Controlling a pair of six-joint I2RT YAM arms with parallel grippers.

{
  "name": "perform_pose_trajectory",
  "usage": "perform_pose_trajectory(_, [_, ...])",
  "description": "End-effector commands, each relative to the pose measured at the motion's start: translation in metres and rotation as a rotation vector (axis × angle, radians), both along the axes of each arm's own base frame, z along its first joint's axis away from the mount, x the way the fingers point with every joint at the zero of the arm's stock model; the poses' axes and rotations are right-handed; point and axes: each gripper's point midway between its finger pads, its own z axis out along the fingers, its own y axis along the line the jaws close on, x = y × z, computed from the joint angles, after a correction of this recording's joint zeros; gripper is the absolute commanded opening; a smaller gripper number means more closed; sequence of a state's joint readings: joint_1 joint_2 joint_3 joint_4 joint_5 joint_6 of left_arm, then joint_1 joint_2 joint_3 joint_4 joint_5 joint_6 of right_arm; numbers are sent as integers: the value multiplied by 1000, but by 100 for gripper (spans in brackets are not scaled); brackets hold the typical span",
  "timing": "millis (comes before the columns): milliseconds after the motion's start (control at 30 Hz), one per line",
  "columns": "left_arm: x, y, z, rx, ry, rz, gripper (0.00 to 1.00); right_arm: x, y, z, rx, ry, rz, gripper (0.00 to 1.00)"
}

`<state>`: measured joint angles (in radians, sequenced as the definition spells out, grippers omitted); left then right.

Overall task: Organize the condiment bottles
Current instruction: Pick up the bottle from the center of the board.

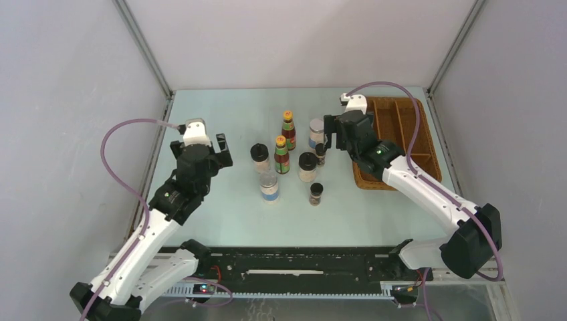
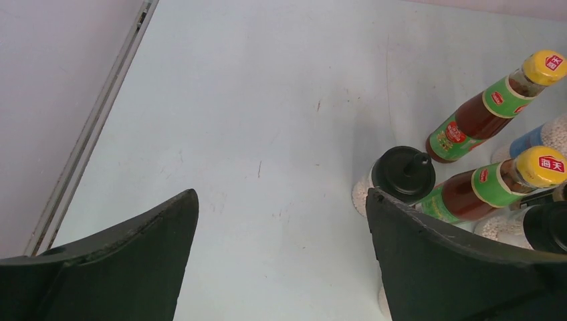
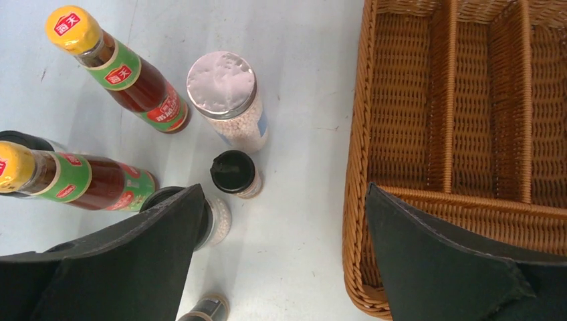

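Eight condiment bottles stand mid-table: two red sauce bottles (image 1: 288, 129) (image 1: 281, 154), two silver-lidded jars (image 1: 316, 132) (image 1: 269, 186), two black-lidded white jars (image 1: 259, 158) (image 1: 307, 166) and two tiny dark jars (image 1: 320, 153) (image 1: 316, 193). My left gripper (image 1: 200, 150) (image 2: 281, 221) is open and empty, left of the group; a black-lidded jar (image 2: 403, 174) sits by its right finger. My right gripper (image 1: 344, 134) (image 3: 284, 200) is open and empty, between the bottles and the tray. A silver-lidded jar (image 3: 227, 90) and a tiny dark jar (image 3: 234, 172) lie ahead of it.
The brown wicker divided tray (image 1: 428, 157) (image 3: 361, 134) stands at the right side of the table, its compartments holding nothing that I can see. Grey walls and metal rails bound the table at the left, back and right.
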<state>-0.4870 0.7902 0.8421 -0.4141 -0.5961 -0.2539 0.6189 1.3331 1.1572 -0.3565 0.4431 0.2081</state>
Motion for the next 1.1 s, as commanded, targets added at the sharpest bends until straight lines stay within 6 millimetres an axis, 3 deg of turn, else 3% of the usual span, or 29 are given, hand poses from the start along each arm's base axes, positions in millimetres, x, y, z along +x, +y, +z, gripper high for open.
perform_pose_trajectory(0, [0,-1,33,-41,-80,2,100,0,-9,26,25,-76,-57,100])
perform_pose_trajectory(267, [3,-4,39,-55,-89,2,100,13,4,6,26,-38,-23,100])
perform_pose_trajectory(600, [8,-11,27,-71,-68,-13,100,34,36,-6,155,36,128,99])
perform_pose_trajectory(833, [9,-12,24,-75,-72,-15,100,38,52,-5,171,58,190,99])
perform_pose_trajectory(1067, [9,-14,19,-78,-64,-19,100,39,71,9,164,46,262,99])
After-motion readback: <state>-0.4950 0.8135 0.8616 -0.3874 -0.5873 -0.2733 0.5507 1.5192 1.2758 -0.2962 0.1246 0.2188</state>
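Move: The far sauce bottle with the yellow cap, the likely aim, stands about 9 cm ahead and 18 cm to the left of the open right hand, its middle some 14 cm lower. The blue-label jar is roughly 8 cm ahead and 7 cm left, the small black-capped shaker 2 cm ahead and 6 cm left, and the near sauce bottle level and 21 cm left. From the left hand the far bottle lies some 16 cm ahead and 28 cm right. With its fingers staying wide open, the right hand hardly stirs at first, then swings left and forward from beside the basket towards the far sauce bottle, ending about 5 cm left and some 3 cm forward of where it began. On the way it sinks about 4 cm and climbs half of that again, while the wrist turns roughly 10 degrees counter-clockwise, lifts its left side and tips down slightly. ##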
